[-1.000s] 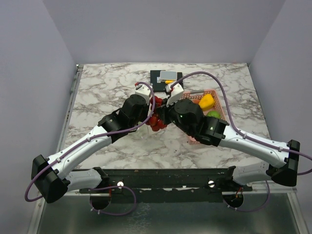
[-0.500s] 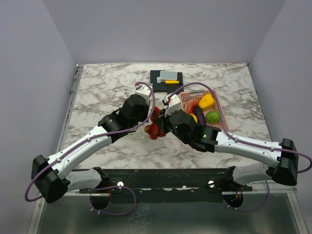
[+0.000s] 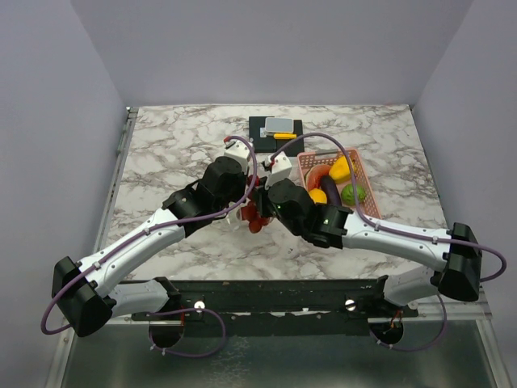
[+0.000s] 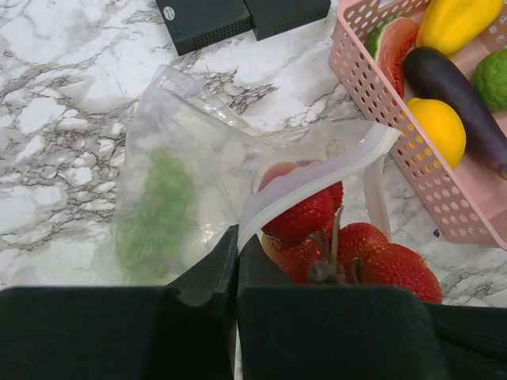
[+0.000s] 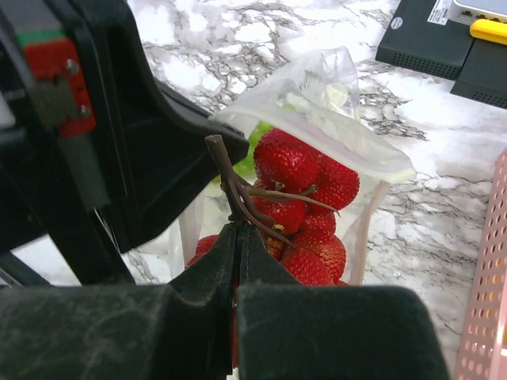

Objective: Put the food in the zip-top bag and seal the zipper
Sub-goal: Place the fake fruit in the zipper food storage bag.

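The zip-top bag (image 4: 198, 150) lies clear and crinkly on the marble, with a green food piece (image 4: 154, 214) inside. My left gripper (image 4: 237, 237) is shut on the bag's white zipper rim, holding the mouth up. A bunch of red strawberries (image 5: 305, 186) hangs in the bag's (image 5: 325, 103) mouth, partly inside it. My right gripper (image 5: 238, 229) is shut on the bunch's brown stem (image 5: 230, 178). From above, both grippers meet at mid-table over the strawberries (image 3: 254, 220), left gripper (image 3: 246, 204) beside right gripper (image 3: 262, 210).
A pink perforated basket (image 4: 348, 63) stands right of the bag, holding a watermelon slice, an eggplant (image 4: 455, 87), yellow fruits and a green one; seen from above, the basket (image 3: 355, 174) is just behind the right arm. A black base (image 3: 276, 128) with a yellow-and-grey item sits behind.
My right arm has swung left and nearer with the strawberry bunch, uncovering the basket. The bunch now hangs at the bag's mouth. The left gripper has stayed on the rim.
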Tool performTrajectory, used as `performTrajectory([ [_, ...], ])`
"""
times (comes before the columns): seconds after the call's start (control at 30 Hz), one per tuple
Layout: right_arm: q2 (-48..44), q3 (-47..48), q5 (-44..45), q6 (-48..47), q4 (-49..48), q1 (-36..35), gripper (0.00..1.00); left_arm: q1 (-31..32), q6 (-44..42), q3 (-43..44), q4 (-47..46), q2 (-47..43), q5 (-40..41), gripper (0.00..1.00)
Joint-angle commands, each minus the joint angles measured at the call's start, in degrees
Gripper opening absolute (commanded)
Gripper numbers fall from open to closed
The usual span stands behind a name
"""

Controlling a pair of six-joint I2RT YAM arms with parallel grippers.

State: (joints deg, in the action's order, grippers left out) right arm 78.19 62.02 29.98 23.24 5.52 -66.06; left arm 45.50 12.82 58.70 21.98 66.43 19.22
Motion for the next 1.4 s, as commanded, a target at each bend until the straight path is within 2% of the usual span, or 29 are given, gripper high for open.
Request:
performTrajectory([
  [0.0, 3.65, 6.09, 5.7, 2.63, 1.83, -0.49, 0.01, 0.21, -0.34, -0.14, -0.88, -0.87, -2.11, 0.0],
  [0.23, 9.57, 12.6, 11.42, 3.85, 5.83, -0.38, 0.01, 0.21, -0.46, -0.07, -0.89, -0.95, -3.29, 0.0],
  [0.7, 11.99, 7.65, 14.83, 5.33, 2.62, 0.75, 0.01, 0.23, -0.48, -0.16, -0.89, -1.48, -2.13, 0.0],
  [0.87, 11.54, 7.68, 14.86, 6.34, 4.69, 1.16, 0.21, 0.21, -0.46, -0.16, -0.95, -1.48, -1.24, 0.0],
  [1.0, 9.74, 7.51, 14.23, 6.83, 6.19, 1.2, 0.43, 0.2, -0.37, -0.18, -0.93, -1.32, -0.61, 0.0],
  [1.37, 1.53, 4.27, 7.88, 10.92, 11.78, 1.19, 0.5, 0.21, -0.2, -0.16, -0.75, -0.53, -0.51, 0.0],
])
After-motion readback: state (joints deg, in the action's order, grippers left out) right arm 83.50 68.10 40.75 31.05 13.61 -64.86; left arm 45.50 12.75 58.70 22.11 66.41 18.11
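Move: The right hand holds the fake strawberries by their stem, partly in the mouth of the zipper food storage bag; the mouth's middle lies some 4 cm ahead of this hand, 1 cm left and 4 cm below. The grapes in the bag are about 3 cm ahead, 8 cm left and 15 cm down, the basket roughly 6 cm ahead, 22 cm right and 16 cm lower. From the left hand, the mouth lies about 3 cm right, 1 cm back and 4 cm below. The right hand pushes the strawberry bunch forward through the bag's mouth by about 4 cm, first drifting left and rising slightly, then easing back right and sinking past its starting height while it turns some 15 degrees clockwise; there the fingers open about halfway and let go of the stem, and the empty hand begins to back out, rightward and up. Meanwhile the left hand stays practically in place, fingers shut on the bag's rim to hold the mouth open. ##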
